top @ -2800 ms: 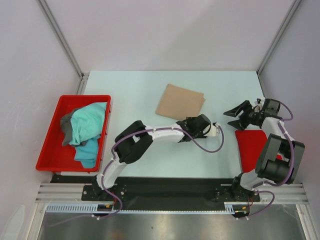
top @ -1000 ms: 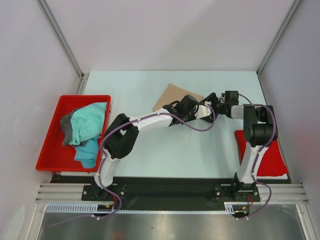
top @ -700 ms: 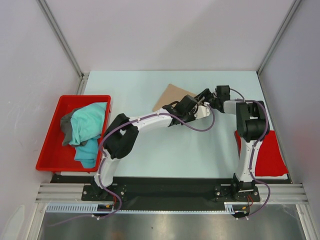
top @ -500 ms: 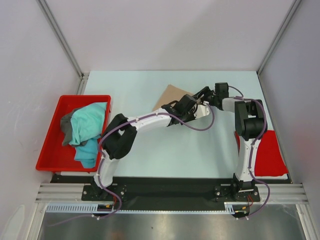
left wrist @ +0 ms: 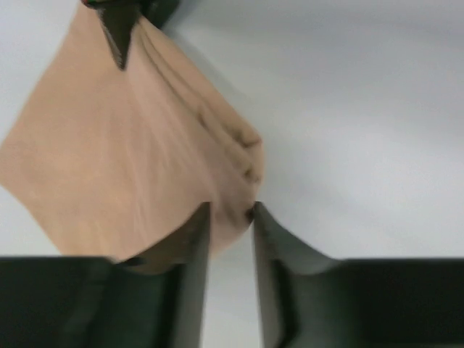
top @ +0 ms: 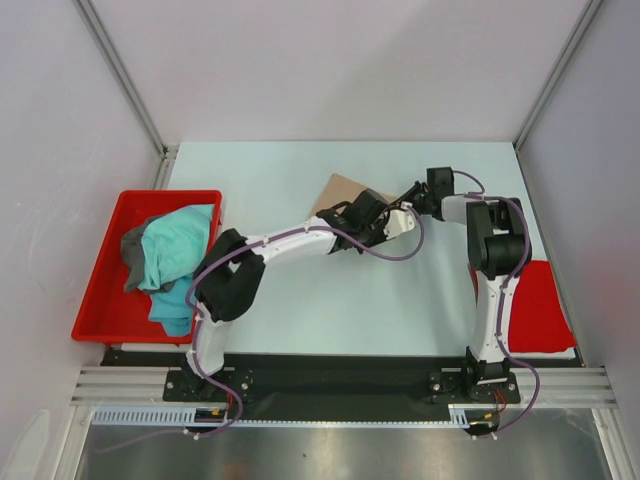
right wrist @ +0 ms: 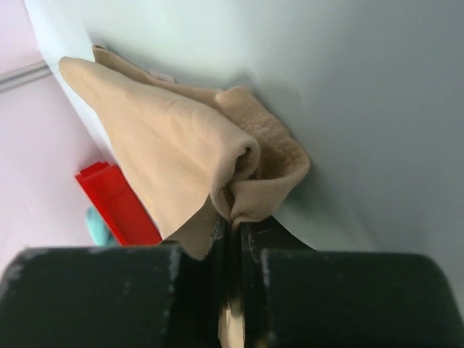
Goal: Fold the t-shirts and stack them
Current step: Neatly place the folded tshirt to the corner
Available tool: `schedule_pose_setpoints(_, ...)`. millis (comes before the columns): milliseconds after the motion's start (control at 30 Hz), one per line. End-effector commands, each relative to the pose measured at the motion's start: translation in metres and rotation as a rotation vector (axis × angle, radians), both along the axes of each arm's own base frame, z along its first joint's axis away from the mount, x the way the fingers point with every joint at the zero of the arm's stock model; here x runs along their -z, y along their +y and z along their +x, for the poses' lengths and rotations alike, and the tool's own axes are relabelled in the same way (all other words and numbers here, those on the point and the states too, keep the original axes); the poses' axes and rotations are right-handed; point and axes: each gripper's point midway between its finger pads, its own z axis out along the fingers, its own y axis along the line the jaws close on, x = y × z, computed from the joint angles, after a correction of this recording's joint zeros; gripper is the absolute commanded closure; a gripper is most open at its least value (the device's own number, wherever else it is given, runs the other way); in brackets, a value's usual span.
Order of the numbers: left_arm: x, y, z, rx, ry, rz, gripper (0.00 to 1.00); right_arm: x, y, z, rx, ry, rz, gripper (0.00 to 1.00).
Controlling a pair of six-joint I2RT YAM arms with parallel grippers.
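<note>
The tan-beige t-shirt lies folded on the table at the back middle, largely covered by both grippers. My left gripper sits at its near corner. In the left wrist view the jaws stand a little apart, open, with the shirt's corner between the tips. My right gripper is shut on a bunched fold of the tan shirt at its right corner, pinched between the fingertips. The teal t-shirt and the dark grey t-shirt lie crumpled in the red tray.
The red tray stands at the table's left edge. A flat red mat lies at the right front, beside the right arm's base. Grey walls close in the back and sides.
The right gripper reached left to the tan shirt's corner and shut on it. The left jaws have parted slightly. The left wrist drifted a little left and back, the right wrist a long way.
</note>
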Motion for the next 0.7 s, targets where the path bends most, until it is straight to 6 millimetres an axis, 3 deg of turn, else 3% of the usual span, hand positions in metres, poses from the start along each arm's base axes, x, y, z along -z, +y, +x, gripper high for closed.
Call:
schedule_pose_setpoints(0, -0.05, 0.006, -0.029, -0.02, 0.113, -0.146, 0.6, -0.015, -0.019, 0.002, -0.003, -0.064, -0.152, 1.0)
schedule_pose_setpoints(33, -0.059, 0.008, -0.032, -0.034, 0.122, -0.187, 0.56, -0.028, -0.022, 0.002, -0.005, -0.088, -0.172, 1.0)
schedule_pose_setpoints(67, -0.07, 0.012, -0.035, -0.052, 0.136, -0.225, 0.5, -0.025, -0.027, -0.005, -0.015, -0.073, -0.226, 1.0)
schedule_pose_setpoints(100, -0.096, 0.018, -0.05, -0.075, 0.169, -0.313, 0.48, -0.032, -0.028, -0.008, -0.018, -0.08, -0.247, 1.0)
schedule_pose_setpoints(133, -0.108, 0.021, -0.056, -0.092, 0.182, -0.357, 0.46, -0.046, -0.03, -0.01, -0.016, -0.104, -0.267, 1.0)
schedule_pose_setpoints(200, -0.146, 0.037, -0.074, -0.166, 0.216, -0.472, 0.43, -0.047, -0.037, -0.024, -0.02, -0.091, -0.351, 1.0)
schedule_pose_setpoints(233, -0.157, 0.045, -0.083, -0.194, 0.24, -0.5, 0.42, -0.062, -0.041, -0.03, -0.013, -0.108, -0.372, 1.0)
schedule_pose_setpoints(267, -0.168, 0.05, -0.092, -0.219, 0.266, -0.538, 0.34, -0.061, -0.049, -0.038, 0.008, -0.082, -0.419, 1.0)
schedule_pose_setpoints(300, -0.168, 0.055, -0.104, -0.276, 0.336, -0.583, 0.33, -0.057, -0.054, -0.049, 0.012, -0.057, -0.444, 1.0)
schedule_pose_setpoints(333, -0.197, 0.066, -0.122, -0.268, 0.341, -0.667, 0.27, -0.063, -0.059, -0.055, 0.029, -0.056, -0.462, 1.0)
schedule_pose_setpoints(367, -0.203, 0.07, -0.134, -0.273, 0.373, -0.705, 0.27, -0.072, -0.072, -0.064, 0.067, -0.048, -0.518, 1.0)
schedule_pose_setpoints(400, -0.197, 0.077, -0.148, -0.3, 0.435, -0.73, 0.27, -0.072, -0.079, -0.075, 0.078, -0.028, -0.554, 1.0)
schedule_pose_setpoints(433, -0.215, 0.088, -0.165, -0.28, 0.43, -0.787, 0.27, -0.075, -0.088, -0.082, 0.108, -0.015, -0.589, 1.0)
schedule_pose_setpoints(467, -0.218, 0.094, -0.177, -0.29, 0.46, -0.815, 0.27, -0.088, -0.099, -0.091, 0.149, -0.025, -0.624, 1.0)
schedule_pose_setpoints(500, -0.202, 0.101, -0.187, -0.304, 0.491, -0.801, 0.27, -0.085, -0.104, -0.1, 0.164, -0.011, -0.641, 1.0)
schedule_pose_setpoints(567, -0.21, 0.115, -0.208, -0.277, 0.516, -0.855, 0.27, -0.09, -0.119, -0.114, 0.2, 0.024, -0.712, 1.0)
schedule_pose_setpoints(600, -0.197, 0.12, -0.214, -0.282, 0.538, -0.837, 0.28, -0.097, -0.126, -0.12, 0.223, 0.025, -0.737, 1.0)
schedule_pose_setpoints(667, -0.198, 0.131, -0.227, -0.26, 0.54, -0.851, 0.28, -0.1, -0.144, -0.134, 0.271, 0.05, -0.808, 1.0)
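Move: The right hand keeps the beige t-shirt's right edge pinched, with the shirt's middle about 10 cm to its left, 3 cm back and a little below. The folded red t-shirt in the near right corner lies some 28 cm back and 25 cm to the right of that hand, slightly below it. From the left hand, whose barely parted fingers are at the shirt's near corner, the shirt's middle is roughly 9 cm ahead, 7 cm left and 7 cm down. The left hand lets go of the beige shirt's near corner, its fingers opening wide, and withdraws back and to the left while rising about 23 cm, its fingers swinging up from their downward slant towards pointing right. The right hand alone keeps its pinch and draws the shirt back, right and up by roughly 10 cm each way, towards the folded red t-shirt, rolling some 35 degrees so that its fingers point more steeply down. ##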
